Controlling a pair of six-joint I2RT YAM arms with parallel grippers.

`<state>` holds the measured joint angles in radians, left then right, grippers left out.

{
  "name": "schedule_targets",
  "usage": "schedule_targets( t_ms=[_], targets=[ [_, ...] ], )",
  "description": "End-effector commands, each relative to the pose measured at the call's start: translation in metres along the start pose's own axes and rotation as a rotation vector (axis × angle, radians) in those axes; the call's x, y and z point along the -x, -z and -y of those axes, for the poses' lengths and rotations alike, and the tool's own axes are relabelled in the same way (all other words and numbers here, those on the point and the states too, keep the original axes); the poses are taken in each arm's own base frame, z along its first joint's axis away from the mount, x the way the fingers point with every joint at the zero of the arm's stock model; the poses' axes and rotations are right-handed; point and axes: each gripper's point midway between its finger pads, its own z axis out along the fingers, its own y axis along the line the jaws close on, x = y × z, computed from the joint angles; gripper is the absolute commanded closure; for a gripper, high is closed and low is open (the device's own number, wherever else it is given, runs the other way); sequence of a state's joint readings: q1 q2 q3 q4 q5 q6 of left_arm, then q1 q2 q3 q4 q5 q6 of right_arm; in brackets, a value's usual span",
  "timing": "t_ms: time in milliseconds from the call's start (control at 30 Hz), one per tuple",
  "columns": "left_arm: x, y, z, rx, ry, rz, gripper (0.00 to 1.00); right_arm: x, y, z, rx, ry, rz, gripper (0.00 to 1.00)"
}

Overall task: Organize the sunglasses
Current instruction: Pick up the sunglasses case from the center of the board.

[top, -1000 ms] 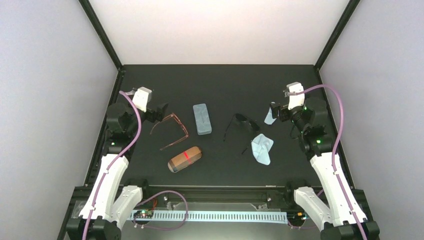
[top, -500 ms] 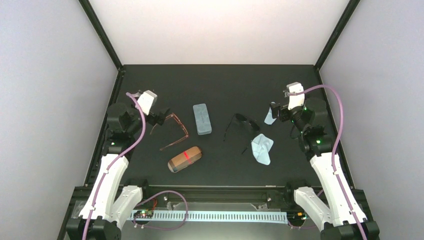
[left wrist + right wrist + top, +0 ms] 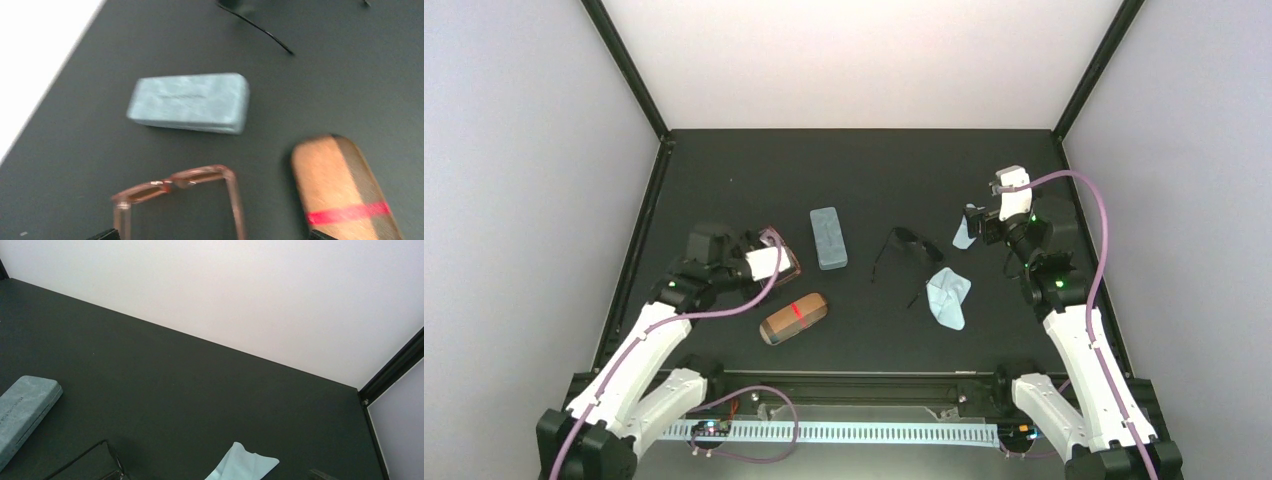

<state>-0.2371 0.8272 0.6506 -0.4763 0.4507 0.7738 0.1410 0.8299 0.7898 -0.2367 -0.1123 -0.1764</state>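
The reddish-brown sunglasses (image 3: 175, 185) lie unfolded on the black table, front bar toward the blue-grey case. My left gripper (image 3: 214, 236) hovers over them, open, with the arms running back between its fingertips (image 3: 107, 234). From above, the left gripper (image 3: 769, 250) covers most of the reddish-brown sunglasses (image 3: 790, 262). The black sunglasses (image 3: 909, 244) lie unfolded right of centre and show at the right wrist view's lower left as the black sunglasses (image 3: 100, 460). My right gripper (image 3: 972, 222) stands open above a light blue cloth (image 3: 242, 467), holding nothing.
A blue-grey case (image 3: 828, 237) lies between the two pairs. The tan case (image 3: 793, 317) with a red band sits near the front, close to my left gripper's right side. A second light blue cloth (image 3: 947, 296) lies crumpled in front of the black pair.
My left arm has swung in from the table's left edge and now sits over the reddish-brown sunglasses. The right arm has not moved.
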Motion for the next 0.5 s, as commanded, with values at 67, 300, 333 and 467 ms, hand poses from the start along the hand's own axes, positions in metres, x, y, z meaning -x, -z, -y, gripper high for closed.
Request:
schedule_targets(
  t_ms=[67,300,333,467],
  targets=[
    [-0.044,-0.016,0.062,-0.235,-0.133,-0.234,0.01,0.002,-0.002,0.002,-0.018,0.012,0.021,0.00],
    [-0.067,-0.035,0.098,-0.370,-0.082,-0.423,0.01,0.001,-0.002,0.003,-0.022,0.017,0.021,0.00],
    [-0.070,-0.037,0.102,-0.381,-0.077,-0.450,0.01,0.001,-0.002,0.002,-0.022,0.018,0.020,0.00],
    [-0.082,-0.046,0.111,-0.376,-0.067,-0.552,0.01,0.001,-0.003,0.002,-0.020,0.020,0.018,0.00]
  ],
)
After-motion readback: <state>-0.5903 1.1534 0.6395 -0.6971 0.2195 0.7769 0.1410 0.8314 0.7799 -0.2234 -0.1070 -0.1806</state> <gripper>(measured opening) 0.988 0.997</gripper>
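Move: From the left hand, the brown sunglasses case with the red band lies about 8 cm back and 6 cm to the right, some 16 cm below. At table height around it, the pink-framed glasses are roughly 6 cm ahead and 2 cm right of this hand, and the grey case some 12 cm ahead and 14 cm right. From the idle right hand, the brown case is about 15 cm back, 43 cm left and 27 cm below. Down and back in one quick sweep, the left hand sinks about 12 cm while drawing back some 7 cm, leaving the pink-framed glasses and closing in on the brown case. Its wrist turns roughly 35 degrees on the way, swinging the fingers from a forward-right slant to point mostly down, and they stay wide open on either side of the case; no grip yet. ##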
